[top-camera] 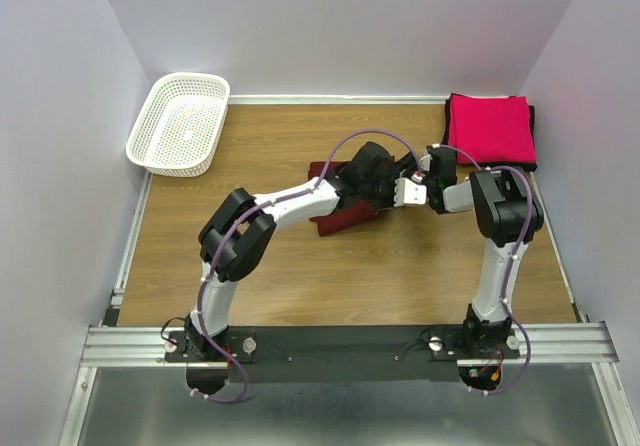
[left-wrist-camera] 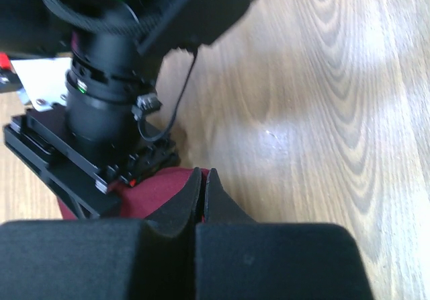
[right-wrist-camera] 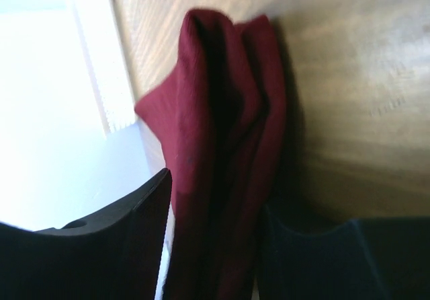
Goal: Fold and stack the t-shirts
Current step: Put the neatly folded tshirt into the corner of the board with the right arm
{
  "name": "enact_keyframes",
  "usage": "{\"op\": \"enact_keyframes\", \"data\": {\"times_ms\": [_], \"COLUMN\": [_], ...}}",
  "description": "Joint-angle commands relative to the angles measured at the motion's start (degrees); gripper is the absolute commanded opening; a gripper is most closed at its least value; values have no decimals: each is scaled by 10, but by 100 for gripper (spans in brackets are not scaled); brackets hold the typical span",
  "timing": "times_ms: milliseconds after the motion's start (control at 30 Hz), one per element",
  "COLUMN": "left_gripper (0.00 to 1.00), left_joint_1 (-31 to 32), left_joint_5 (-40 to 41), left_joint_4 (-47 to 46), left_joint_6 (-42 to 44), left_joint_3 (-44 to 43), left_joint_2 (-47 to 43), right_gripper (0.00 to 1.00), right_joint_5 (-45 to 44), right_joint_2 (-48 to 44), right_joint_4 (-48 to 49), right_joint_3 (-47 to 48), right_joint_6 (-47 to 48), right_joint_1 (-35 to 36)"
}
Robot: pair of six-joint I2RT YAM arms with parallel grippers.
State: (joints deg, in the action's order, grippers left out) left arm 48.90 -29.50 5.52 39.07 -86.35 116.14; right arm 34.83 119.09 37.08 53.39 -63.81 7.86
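Note:
The dark maroon t-shirt [top-camera: 342, 218] lies bunched in the middle of the table, mostly hidden under both grippers. My left gripper [top-camera: 374, 192] is shut on a thin edge of it; in the left wrist view the fingers [left-wrist-camera: 185, 199] are pressed together with maroon cloth [left-wrist-camera: 151, 191] beside and between them. My right gripper [top-camera: 408, 193] is closing on a thick gathered fold of the maroon shirt [right-wrist-camera: 222, 145], lifted off the wood. The bright pink-red t-shirt [top-camera: 490, 129] lies folded at the back right, on a black one showing at its edge [top-camera: 534, 141].
A white mesh basket [top-camera: 180, 123] stands at the back left corner. The right gripper's black body [left-wrist-camera: 101, 138] is very close to the left fingers. Walls close in the wooden table [top-camera: 300, 286] on three sides.

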Motion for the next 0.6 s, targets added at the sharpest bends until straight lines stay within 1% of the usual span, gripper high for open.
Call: {"op": "enact_keyframes", "data": {"times_ms": [0,100,133,167,200,233,267,300,333,367,400,433,467,500,533,567], "left_gripper": [0,0,0,3,15,22,28,39,41,43,46,47,48,48,49,57], "left_joint_1": [1,1,1,1,0,-3,-6,-20,-29,-39,-66,-78,-91,-102,-123,-133], "left_joint_5": [-38,-36,-35,-33,-31,-32,-40,-46,-53,-62,-80,-86,-94,-98,-101,-111], "left_joint_4": [-20,-19,-18,-18,-17,-15,-8,-1,7,23,30,38,54,62,80,88], "left_joint_6": [-15,-14,-16,-19,-23,-29,-42,-49,-57,-74,-83,-91,-101,-103,-103,-102], "left_joint_3": [-22,-22,-23,-25,-26,-26,-25,-22,-19,-15,-6,0,7,13,26,33], "left_joint_2": [0,2,6,7,7,3,-1,-13,-22,-33,-52,-62,-81,-81,-98,-107], "right_gripper": [55,48,40,35,28,22,13,8,6,4,1,1,0,1,1,1], "right_joint_5": [-70,-70,-70,-67,-62,-55,-45,-41,-38,-28,-26,-25,-27,-29,-41,-45], "right_joint_2": [30,35,38,39,38,38,36,33,32,30,31,32,32,32,31,34], "right_joint_4": [-5,-4,-5,-5,-10,-27,-53,-120,-158,-195,-258,-285,-321,-322,-355,-369], "right_joint_3": [15,22,25,28,43,58,76,123,124,172,200,222,258,272,285,315], "right_joint_6": [14,18,25,32,42,74,96,158,159,230,264,296,348,372,416,438], "right_joint_1": [5,8,8,9,10,8,8,8,8,8,8,7,3,1,-3,-6]}}
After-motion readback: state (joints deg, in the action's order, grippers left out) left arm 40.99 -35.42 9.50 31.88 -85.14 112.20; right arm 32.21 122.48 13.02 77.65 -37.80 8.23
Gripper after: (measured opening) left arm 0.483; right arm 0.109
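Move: The right hand, half open and low by the board, already has the folded t-shirt's raised right edge between its fingers. The shirt's middle lies about 12 cm to its left, 7 cm back and 2 cm lower. The red t-shirt on the stack lies some 21 cm right and 8 cm ahead. From the left hand, still shut on the shirt, its middle is roughly 11 cm left, 4 cm ahead and 10 cm below. Forward barely a centimetre and slightly down, the right hand closes on the t-shirt's edge, pinches it, then hauls it forward, about 7 cm in all, rising some 3 cm as the wrist tilts up and rolls by about 25 degrees. As that grip closes, the left fingers open to half, let go and back off some 5 cm left, also forward and up. ##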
